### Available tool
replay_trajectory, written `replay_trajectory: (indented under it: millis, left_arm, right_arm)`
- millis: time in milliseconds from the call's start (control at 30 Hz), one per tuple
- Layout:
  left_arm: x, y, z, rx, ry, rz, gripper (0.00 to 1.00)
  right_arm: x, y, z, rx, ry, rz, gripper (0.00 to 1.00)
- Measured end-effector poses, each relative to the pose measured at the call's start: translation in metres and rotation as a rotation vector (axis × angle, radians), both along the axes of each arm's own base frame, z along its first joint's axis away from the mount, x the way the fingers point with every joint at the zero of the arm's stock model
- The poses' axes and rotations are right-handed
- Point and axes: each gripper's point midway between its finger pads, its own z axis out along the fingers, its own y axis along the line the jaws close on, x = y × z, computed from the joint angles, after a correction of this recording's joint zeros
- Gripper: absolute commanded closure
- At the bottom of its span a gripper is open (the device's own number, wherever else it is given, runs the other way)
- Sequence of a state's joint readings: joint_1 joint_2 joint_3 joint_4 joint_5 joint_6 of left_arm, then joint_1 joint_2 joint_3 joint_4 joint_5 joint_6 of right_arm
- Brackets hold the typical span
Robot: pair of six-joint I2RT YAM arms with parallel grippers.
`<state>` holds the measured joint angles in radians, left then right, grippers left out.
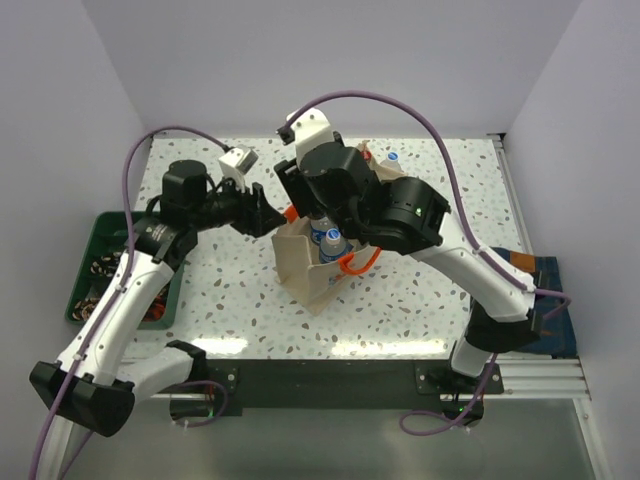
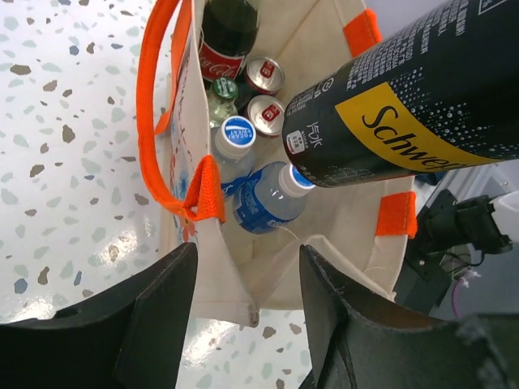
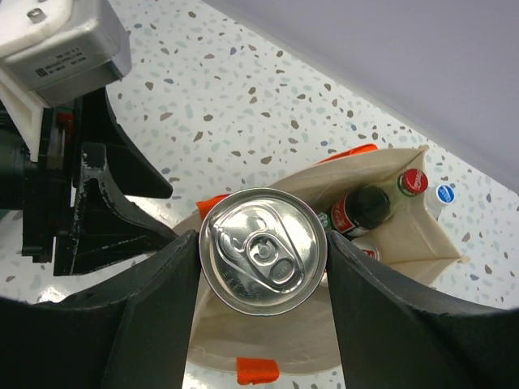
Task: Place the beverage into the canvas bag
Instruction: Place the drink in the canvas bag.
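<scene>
The beverage is a black and yellow can (image 2: 405,105) with a silver pull-tab top (image 3: 263,250). My right gripper (image 3: 263,267) is shut on it, one finger on each side, and holds it tilted over the open mouth of the canvas bag (image 1: 300,270). The beige bag (image 2: 324,49) has orange handles (image 2: 154,105). Inside it are a cola bottle (image 2: 227,32), water bottles (image 2: 263,198) and red cans (image 2: 263,74). My left gripper (image 2: 247,300) is open at the bag's near corner. The rim runs between its jaws, and they do not pinch it.
A green tray (image 1: 95,270) with small items lies at the table's left edge. A dark blue object (image 1: 545,290) sits off the right edge. A blue-capped bottle (image 1: 392,157) stands behind the bag. Both arms crowd over the bag at the table's middle.
</scene>
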<state>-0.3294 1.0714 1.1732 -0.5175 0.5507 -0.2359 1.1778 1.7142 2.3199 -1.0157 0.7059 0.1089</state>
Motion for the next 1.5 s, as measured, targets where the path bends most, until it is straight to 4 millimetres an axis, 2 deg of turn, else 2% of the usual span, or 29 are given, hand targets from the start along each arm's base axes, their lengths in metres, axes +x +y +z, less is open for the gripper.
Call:
replay_trajectory:
  millis: [300, 500, 600, 667, 733, 833, 1100, 1233, 1500]
  left_arm:
    - [-0.006, -0.001, -0.032, 0.123, 0.067, 0.024, 0.51]
    - [0.000, -0.001, -0.045, 0.179, 0.084, 0.061, 0.53]
    - [0.002, -0.003, -0.051, 0.202, 0.092, 0.072, 0.58]
    - [0.003, -0.004, -0.054, 0.215, 0.095, 0.077, 0.66]
    - [0.004, -0.003, -0.056, 0.225, 0.095, 0.087, 0.76]
    - [0.005, -0.002, -0.055, 0.230, 0.091, 0.096, 0.85]
    - [0.005, 0.001, -0.053, 0.240, 0.092, 0.108, 1.00]
    - [0.004, 0.001, -0.053, 0.240, 0.092, 0.109, 1.00]
    - [0.002, 0.002, -0.052, 0.241, 0.093, 0.108, 1.00]
  right_arm:
    - [-0.001, 0.001, -0.028, -0.044, 0.051, -0.017, 1.00]
    - [-0.006, -0.005, -0.036, -0.036, 0.077, -0.018, 1.00]
    - [-0.010, -0.009, -0.038, -0.023, 0.089, -0.017, 1.00]
    - [-0.012, -0.011, -0.040, -0.017, 0.098, -0.016, 1.00]
    - [-0.014, -0.011, -0.042, -0.011, 0.108, -0.012, 1.00]
    - [-0.016, -0.010, -0.046, -0.002, 0.122, -0.006, 1.00]
    - [-0.018, 0.000, -0.060, 0.009, 0.163, 0.022, 1.00]
    - [-0.016, 0.006, -0.069, 0.022, 0.180, 0.033, 1.00]
    - [-0.009, 0.015, -0.100, 0.014, 0.223, 0.037, 1.00]
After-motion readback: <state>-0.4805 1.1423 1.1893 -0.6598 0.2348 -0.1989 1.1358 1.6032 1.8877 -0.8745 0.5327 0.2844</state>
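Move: Just under the left fingers, about 6 cm down and within a centimetre or so sideways, is the rim of the canvas bag's left corner; the orange tab sits some 6 cm ahead and 5 cm right of that hand, the held black can about 10 cm to its right and 8 cm higher. From the right hand, the free near-left end of the bag's mouth is roughly 18 cm below and 4 cm back; the blue-cap bottle stands about 6 cm right, 3 cm back and 21 cm down. Sinking about 5 cm onto the left corner of the canvas bag, the left hand rolls some 15 degrees, its left side rising, then shuts its fingers to pinch the rim and holds still there. The right hand keeps its grip on the black can and lowers it about 10 cm towards the bag's open near-left end, drifting slightly back and then left and tipping the fingers further down. ##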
